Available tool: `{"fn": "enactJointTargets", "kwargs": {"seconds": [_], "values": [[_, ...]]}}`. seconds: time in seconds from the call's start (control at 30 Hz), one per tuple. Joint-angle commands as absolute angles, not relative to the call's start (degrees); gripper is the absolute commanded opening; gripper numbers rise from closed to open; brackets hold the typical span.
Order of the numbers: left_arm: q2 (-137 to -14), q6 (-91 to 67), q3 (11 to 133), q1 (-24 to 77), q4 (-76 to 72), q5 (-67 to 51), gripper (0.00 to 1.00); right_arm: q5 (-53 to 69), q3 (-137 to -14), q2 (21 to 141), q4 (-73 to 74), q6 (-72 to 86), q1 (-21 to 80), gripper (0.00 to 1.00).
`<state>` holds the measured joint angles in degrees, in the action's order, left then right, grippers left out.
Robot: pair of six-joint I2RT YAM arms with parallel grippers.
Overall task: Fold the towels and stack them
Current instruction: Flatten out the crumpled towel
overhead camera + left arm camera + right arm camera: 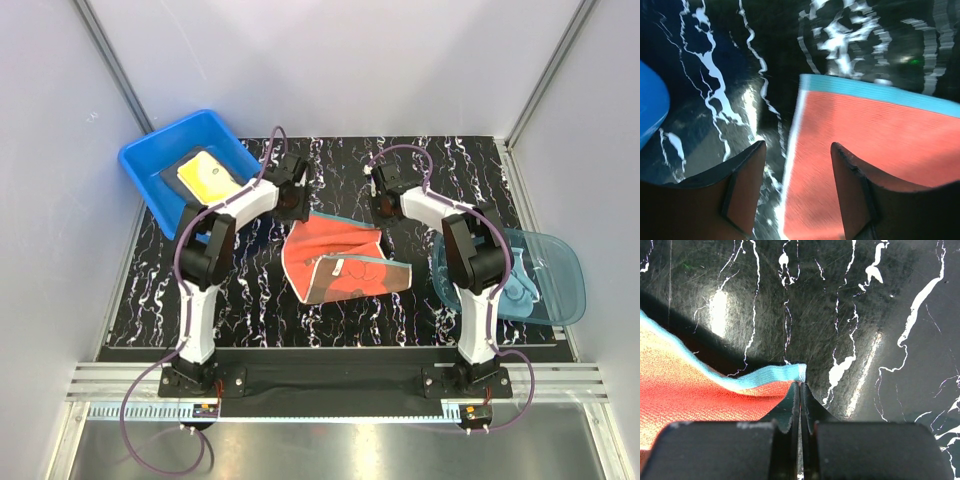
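Observation:
An orange-red towel [330,245] with a teal border lies partly folded mid-table, a brown lettered flap [362,275] showing at its near side. My right gripper [383,208] is shut on the towel's far right corner; in the right wrist view its jaws [800,385] pinch the teal-edged cloth [700,390]. At the far left corner my left gripper [293,205] is open. The left wrist view has it [797,165] straddling the towel's [880,125] pale left edge, not closed on it. A yellow towel [205,175] lies on a dark one [170,178] in the tub.
The blue plastic tub [150,165] stands at the back left, close behind the left arm. A translucent teal bowl [560,270] at the right edge holds a light blue towel [517,290]. The black marbled table [250,300] has white walls on three sides.

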<state>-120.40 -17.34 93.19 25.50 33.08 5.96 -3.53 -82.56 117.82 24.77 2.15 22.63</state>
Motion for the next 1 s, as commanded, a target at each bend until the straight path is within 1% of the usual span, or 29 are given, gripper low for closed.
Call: {"fn": "enactJointTargets", "kwargs": {"seconds": [0.0, 0.2, 0.27, 0.53, 0.67, 0.7, 0.97], "values": [[-122.5, -13.8, 96.0, 24.1, 30.9, 2.4, 0.59, -3.0, -82.2, 115.8, 24.6, 0.7, 22.6, 0.0], [-126.7, -11.7, 99.4, 22.8, 29.6, 0.4, 0.59, -2.5, -81.6, 116.5, 24.3, 1.1, 22.7, 0.0], [-127.1, -11.3, 99.6, 22.3, 28.3, -2.4, 0.59, -2.3, -81.4, 116.4, 23.9, 1.3, 22.7, 0.0], [-129.3, -9.9, 101.1, 22.1, 28.7, -6.1, 0.54, -2.8, -82.4, 116.8, 24.2, 1.6, 22.7, 0.0], [-130.0, -10.5, 100.5, 22.1, 29.6, -6.1, 0.49, -2.5, -82.4, 116.7, 23.8, 2.3, 22.7, 0.0], [-130.1, -10.6, 100.5, 22.1, 30.0, -6.0, 0.46, -2.5, -82.5, 116.7, 24.0, 2.4, 22.6, 0.0], [-129.2, -14.1, 95.5, 23.8, 30.9, -4.8, 0.3, -1.7, -83.1, 116.1, 23.9, 4.3, 22.7, 0.0]]}}
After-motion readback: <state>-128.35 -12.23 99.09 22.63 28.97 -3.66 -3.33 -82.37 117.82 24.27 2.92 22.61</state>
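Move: The far left corner of the crumpled orange-red towel is the left hand's aim, about 4 cm ahead, 1 cm to its right and 3 cm below. From the left hand, the held far right corner lies some 22 cm right and 1 cm back; the folded-over brown flap is about 16 cm right and 17 cm back; the blue bin sits roughly 29 cm left and 11 cm ahead. For the right hand, the left corner is some 20 cm left and 4 cm ahead. The left hand first sinks about 2.5 cm to the cloth, then slides forward some 3 cm and a little to the right towards the towel's far left corner, turning slightly clockwise, and halts there as its fingers narrow from well open to about half that gap, one on each side of the white side hem, not yet shut. Meanwhile the right hand stays put with shut fingers, keeping its pinch on the far right corner. ##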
